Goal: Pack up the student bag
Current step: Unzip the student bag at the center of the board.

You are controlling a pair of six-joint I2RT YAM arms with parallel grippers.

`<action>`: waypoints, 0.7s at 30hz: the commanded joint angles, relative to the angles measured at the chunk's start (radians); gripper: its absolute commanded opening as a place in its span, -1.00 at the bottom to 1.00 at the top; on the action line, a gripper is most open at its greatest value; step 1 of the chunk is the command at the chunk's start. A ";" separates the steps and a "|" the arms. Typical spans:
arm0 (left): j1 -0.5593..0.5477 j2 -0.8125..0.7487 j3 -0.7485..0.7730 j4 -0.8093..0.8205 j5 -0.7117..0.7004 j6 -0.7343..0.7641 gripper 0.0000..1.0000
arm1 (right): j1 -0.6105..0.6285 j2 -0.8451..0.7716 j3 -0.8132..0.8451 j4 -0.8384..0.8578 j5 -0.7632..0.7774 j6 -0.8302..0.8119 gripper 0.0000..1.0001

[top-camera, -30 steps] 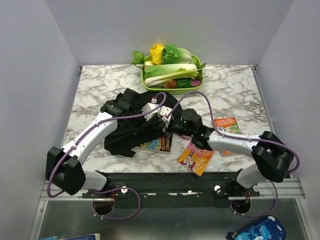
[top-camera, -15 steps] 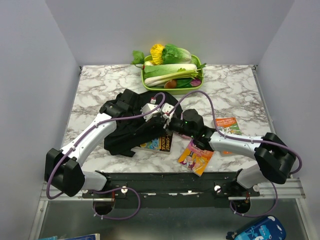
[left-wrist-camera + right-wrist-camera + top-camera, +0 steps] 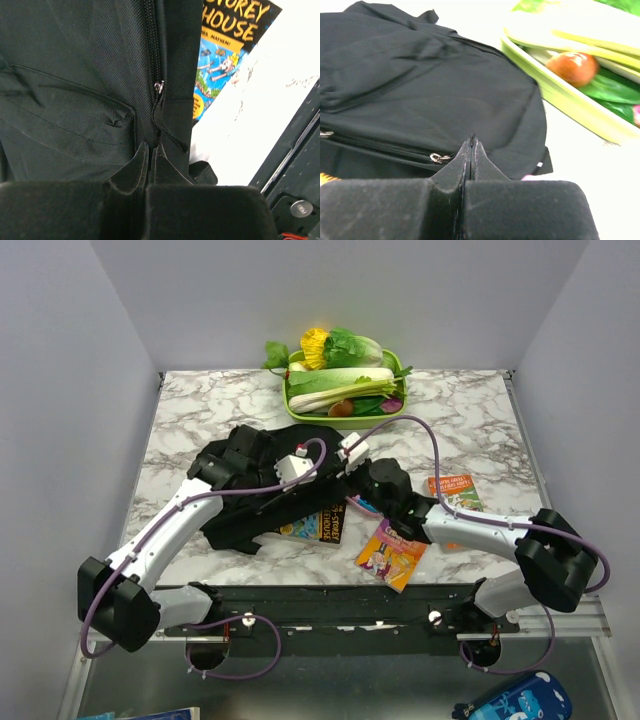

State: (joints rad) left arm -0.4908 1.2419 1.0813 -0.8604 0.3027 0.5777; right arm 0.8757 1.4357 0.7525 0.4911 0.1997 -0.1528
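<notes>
The student bag, a soft black backpack, lies crumpled at the table's middle, partly on top of a picture book. My left gripper is shut on the bag's fabric right beside the zip, with the silver slider just ahead of its tips. My right gripper is shut at the bag's right side; a thin black bit of the bag sticks out between its tips, next to a silver zip slider. The bag's opening is hidden.
A green tray of vegetables stands at the back, close to the right gripper. An orange-pink booklet and an orange book lie at the front right. A pink thing peeks out by the bag.
The right gripper has shut on the bag and pulled back toward the tray. The right arm has drawn right, stretching the bag, and a pink thing now shows at its right edge.
</notes>
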 commanded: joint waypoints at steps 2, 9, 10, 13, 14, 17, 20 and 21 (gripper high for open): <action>0.009 -0.102 -0.061 -0.149 -0.112 0.109 -1.00 | -0.040 -0.009 0.050 -0.026 0.227 0.006 -0.99; 0.056 -0.186 -0.184 -0.118 -0.264 0.151 -1.00 | -0.053 -0.015 0.077 -0.029 0.284 -0.004 -0.99; 0.078 -0.191 -0.195 -0.097 -0.286 0.148 -1.00 | -0.053 -0.023 0.071 -0.026 0.270 -0.004 -0.99; 0.188 -0.190 -0.175 0.006 -0.320 0.091 -0.98 | -0.052 -0.073 0.048 -0.017 0.129 0.024 -0.99; 0.217 -0.179 -0.149 0.004 -0.241 0.058 -0.93 | -0.053 -0.086 0.044 -0.020 0.080 0.038 -0.99; 0.250 -0.161 -0.022 -0.060 -0.078 0.010 -0.76 | -0.047 -0.124 0.015 -0.031 -0.110 0.097 -0.99; 0.248 -0.099 0.136 -0.175 0.186 -0.028 -0.39 | -0.015 -0.153 -0.025 -0.020 -0.230 0.139 -0.99; 0.247 -0.076 0.213 -0.199 0.299 -0.036 -0.28 | -0.001 -0.159 -0.036 -0.022 -0.250 0.147 -0.99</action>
State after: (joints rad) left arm -0.2474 1.1091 1.0973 -0.9104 0.2722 0.6151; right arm 0.8536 1.3216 0.7639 0.4484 0.0982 -0.0620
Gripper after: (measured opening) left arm 0.266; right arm 0.013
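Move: The left fingers are shut on black fabric at the left end of the bag's zipper. The nearer zipper pull lies about 4 cm to their right and 2 cm ahead, and the Treehouse book some 10 cm right and 5 cm back. The right fingers are shut by the other zipper pull, which is roughly 2 cm left, 1 cm back and slightly below. From them the pink pencil case lies about 5 cm right and 8 cm back, and the vegetable basket some 22 cm straight ahead. Leftward goes the left hand, about 7 cm in all, dragging the bag's left part. It eases slightly back and down, then swings forward, turning some 10 degrees counter-clockwise, and finally lifts a few centimetres as its fingers open and let go. The right hand, still shut at the zipper's right end, finishes its pull forward and right, then comes back past its start and rises about 4 cm. ##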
